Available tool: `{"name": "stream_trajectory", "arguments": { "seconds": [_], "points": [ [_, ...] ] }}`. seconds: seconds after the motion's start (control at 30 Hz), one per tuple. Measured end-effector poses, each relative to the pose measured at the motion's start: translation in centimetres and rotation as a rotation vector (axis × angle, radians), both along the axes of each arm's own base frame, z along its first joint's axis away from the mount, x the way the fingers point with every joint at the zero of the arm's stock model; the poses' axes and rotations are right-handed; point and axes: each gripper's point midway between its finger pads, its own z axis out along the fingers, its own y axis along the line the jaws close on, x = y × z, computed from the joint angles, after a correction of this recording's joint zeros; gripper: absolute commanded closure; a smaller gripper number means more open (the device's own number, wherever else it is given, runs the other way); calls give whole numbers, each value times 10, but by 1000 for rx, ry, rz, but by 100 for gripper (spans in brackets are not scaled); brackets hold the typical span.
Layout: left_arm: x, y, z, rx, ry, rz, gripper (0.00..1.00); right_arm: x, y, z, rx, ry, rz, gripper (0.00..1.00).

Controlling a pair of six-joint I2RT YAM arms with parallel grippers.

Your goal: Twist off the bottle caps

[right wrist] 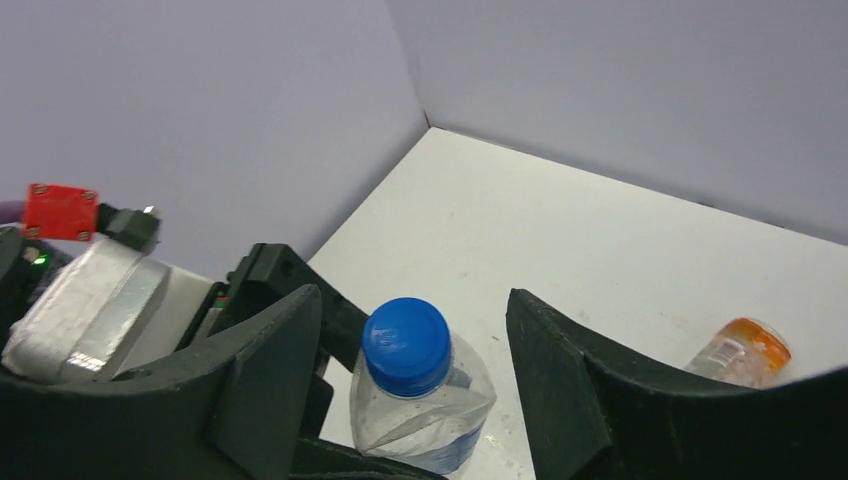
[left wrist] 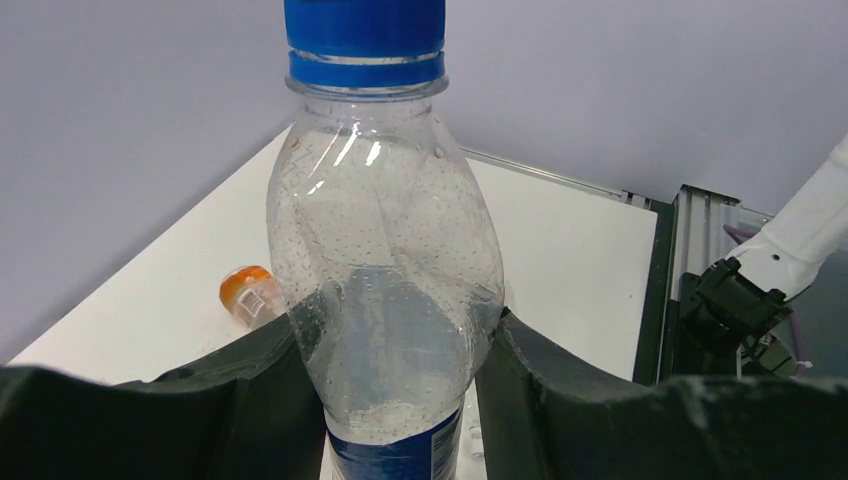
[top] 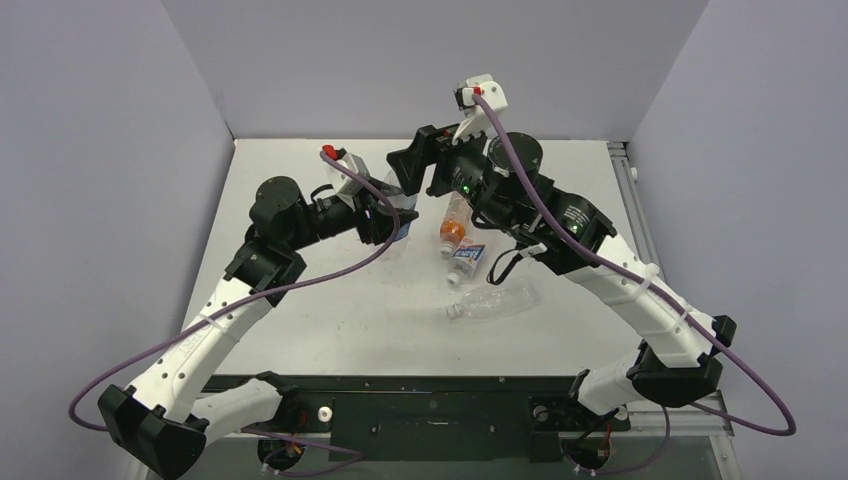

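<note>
A clear bottle with a blue label [left wrist: 385, 260] is held upright in the air above the table, its blue cap [left wrist: 364, 40] screwed on. My left gripper [left wrist: 395, 330] is shut on the bottle's body, one finger pressed on each side. In the right wrist view the blue cap [right wrist: 406, 345] sits between the spread fingers of my right gripper [right wrist: 412, 300], with a gap on both sides. That gripper is open and hovers over the bottle top [top: 405, 170]. The left gripper [top: 392, 215] holds the bottle from the left.
Three more bottles lie on the white table [top: 330, 320]: an orange one [top: 452, 228], a short one with a blue-white label [top: 466, 262] and a plain clear one [top: 495, 300]. Grey walls close in the back and both sides.
</note>
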Motion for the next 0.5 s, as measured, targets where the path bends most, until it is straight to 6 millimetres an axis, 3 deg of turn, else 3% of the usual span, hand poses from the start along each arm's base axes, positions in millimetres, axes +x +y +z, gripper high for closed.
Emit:
{"name": "stream_trajectory", "arguments": {
  "seconds": [0.23,0.5],
  "points": [
    [1,1,0,10,-26,22,100,13,2,-22,-50,44,-71,50],
    [0,0,-2,12,-17,22,100,12,5,-22,-38,53,-68,71]
  ]
}}
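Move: The blue cap on the Pepsi bottle sits just below the right hand's open fingers: about 3 cm down, 2 cm forward and 1 cm left. The left hand already holds the bottle upright, so the cap is about 9 cm straight above that hand. On the table, some 45 cm below the right hand, the orange bottle lies about 23 cm ahead and 12 cm right, and the blue-labelled bottle about 14 cm ahead and 15 cm right. The right fingers close in on both sides of the blue cap, narrowing to about half their opening; whether they already pinch can't be seen. The right hand first sinks some 2 cm with about 1 cm forward to bring its tips level with the cap, then stays there while they shut. The left hand keeps its grip on the bottle and holds it still. ##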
